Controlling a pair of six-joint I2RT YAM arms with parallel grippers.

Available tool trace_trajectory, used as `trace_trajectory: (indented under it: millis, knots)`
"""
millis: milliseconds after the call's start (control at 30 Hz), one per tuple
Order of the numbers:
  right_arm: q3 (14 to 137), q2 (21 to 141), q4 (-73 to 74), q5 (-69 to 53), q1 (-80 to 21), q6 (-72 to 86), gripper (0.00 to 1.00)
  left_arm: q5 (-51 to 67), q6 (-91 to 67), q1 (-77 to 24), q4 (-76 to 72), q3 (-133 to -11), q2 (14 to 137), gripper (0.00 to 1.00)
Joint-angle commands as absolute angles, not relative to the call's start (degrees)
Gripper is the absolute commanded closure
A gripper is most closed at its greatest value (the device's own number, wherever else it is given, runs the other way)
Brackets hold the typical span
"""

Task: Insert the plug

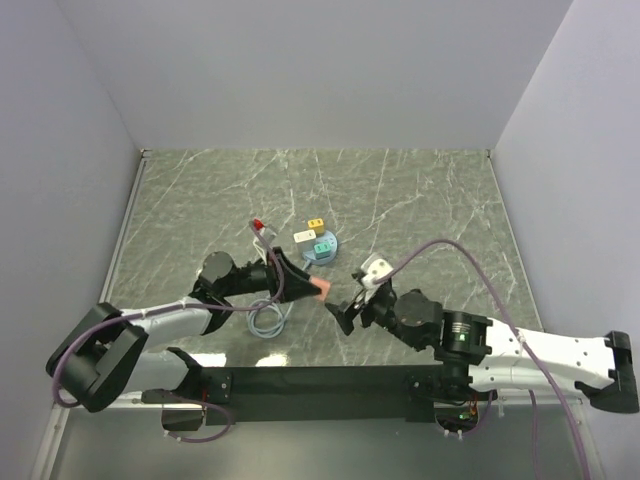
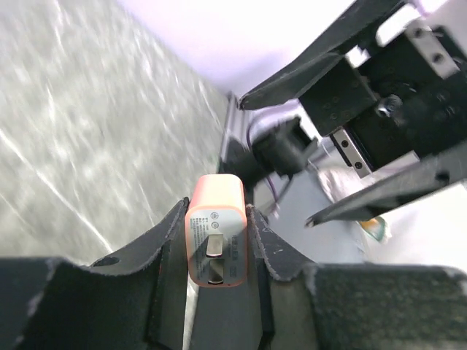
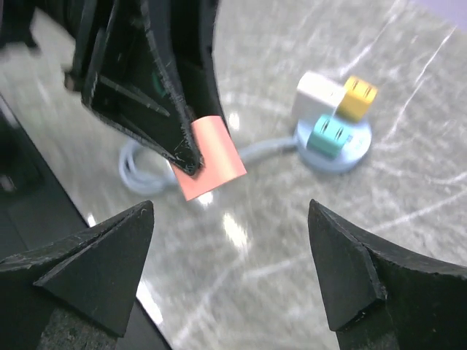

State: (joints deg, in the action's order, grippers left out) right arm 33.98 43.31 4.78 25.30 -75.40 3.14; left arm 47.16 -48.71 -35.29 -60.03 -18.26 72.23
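The plug [image 1: 320,289] is a salmon-orange block with two metal prongs [image 2: 214,237]. My left gripper [image 1: 312,287] is shut on it, its black fingers [image 2: 271,244] pressing both sides. The prongs point back toward the left wrist. In the right wrist view the plug [image 3: 211,157] sticks out of the left fingers [image 3: 157,80], above the table. My right gripper [image 1: 345,296] stands just right of the plug, wide open [image 3: 230,211] and holding nothing. The round light-blue socket hub [image 1: 319,244] lies beyond, with white, yellow and teal plugs in it [image 3: 334,142].
A pale cable coil [image 1: 266,318] runs from the hub and lies on the marble table [image 1: 420,200] under the left arm. A small red-tipped piece [image 1: 258,225] is fixed to the left arm's wrist, above the table. Grey walls close the table's left, far and right sides.
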Motion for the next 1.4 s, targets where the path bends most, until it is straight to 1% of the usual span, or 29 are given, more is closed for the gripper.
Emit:
trace_trajectory:
  millis: [0,100,133,200,233,367,433,500,600,733,1033,1233,1367]
  knots:
    - [32.52,39.48,-2.80,22.69,-70.60,5.97,0.08,45.36,-44.91,-33.58,-62.65,-21.36,67.86,1.00]
    - [29.37,37.89,-10.34,13.56,-64.28,9.48,0.09,42.82,-44.65,-33.05,-64.85,-21.79,66.19,0.99]
    - [28.66,37.53,-12.28,8.23,-62.77,11.41,0.09,42.19,-44.91,-33.05,-66.78,-21.80,66.09,0.99]
    - [26.30,36.57,-16.68,3.45,-60.39,13.09,0.11,38.96,-47.80,-33.13,-72.39,-20.14,66.70,0.99]
    - [25.58,36.39,-21.14,-0.31,-58.12,14.84,0.12,37.28,-50.77,-33.22,-79.12,-19.43,67.06,0.99]
    - [24.35,37.61,-29.17,-8.85,-54.23,18.63,0.17,33.14,-52.12,-36.20,-88.39,-17.76,69.61,0.99]
    - [23.82,39.46,-33.47,-10.98,-52.83,20.29,0.19,32.78,-52.55,-36.82,-90.87,-17.23,70.57,0.99]
    - [22.68,41.39,-39.33,-16.15,-51.42,23.10,0.22,33.22,-52.82,-37.26,-92.81,-17.58,71.54,0.99]
    - [21.71,43.85,-44.37,-21.43,-48.87,26.27,0.26,33.31,-53.52,-37.44,-95.87,-17.14,72.07,0.99]
    - [20.57,44.74,-45.00,-22.32,-47.38,26.89,0.30,33.57,-54.14,-37.62,-97.38,-17.31,71.81,0.99]
    - [17.67,44.47,-45.96,-22.32,-44.83,27.95,0.30,33.66,-54.58,-38.14,-99.22,-17.05,70.93,0.99]
    - [16.79,47.81,-50.44,-25.31,-43.68,29.27,0.31,33.49,-54.67,-38.85,-99.67,-16.88,69.96,0.99]
    - [16.44,51.05,-52.90,-27.15,-42.81,30.06,0.33,33.57,-54.32,-39.02,-98.80,-16.88,68.47,0.99]
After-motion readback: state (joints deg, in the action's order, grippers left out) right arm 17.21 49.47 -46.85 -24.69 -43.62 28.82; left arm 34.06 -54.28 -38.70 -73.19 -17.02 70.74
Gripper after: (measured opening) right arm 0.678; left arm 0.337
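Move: Just beyond the right hand's open fingers, the orange plug in the left gripper lies about 4 cm to the left, 2 cm ahead and 2 cm below; from the left hand it sits at the fingertips, 1 cm to the right. From the right hand, the round power strip is some 19 cm ahead and 4 cm left, the white block 20 cm ahead and 8 cm left, the coiled cable 3 cm ahead and 17 cm left, all 18–20 cm below. Swinging round to face the orange plug's free end, the right hand rises about 7 cm, sinks back some 3 and edges forward and left, rolling its left side up about 35 degrees, turning 20 degrees counter-clockwise and partly closing its still-open fingers. The left hand keeps its pinch on the plug and lifts it about 5 cm, drifting slightly forward, fingertips tilting up some 10 degrees. ##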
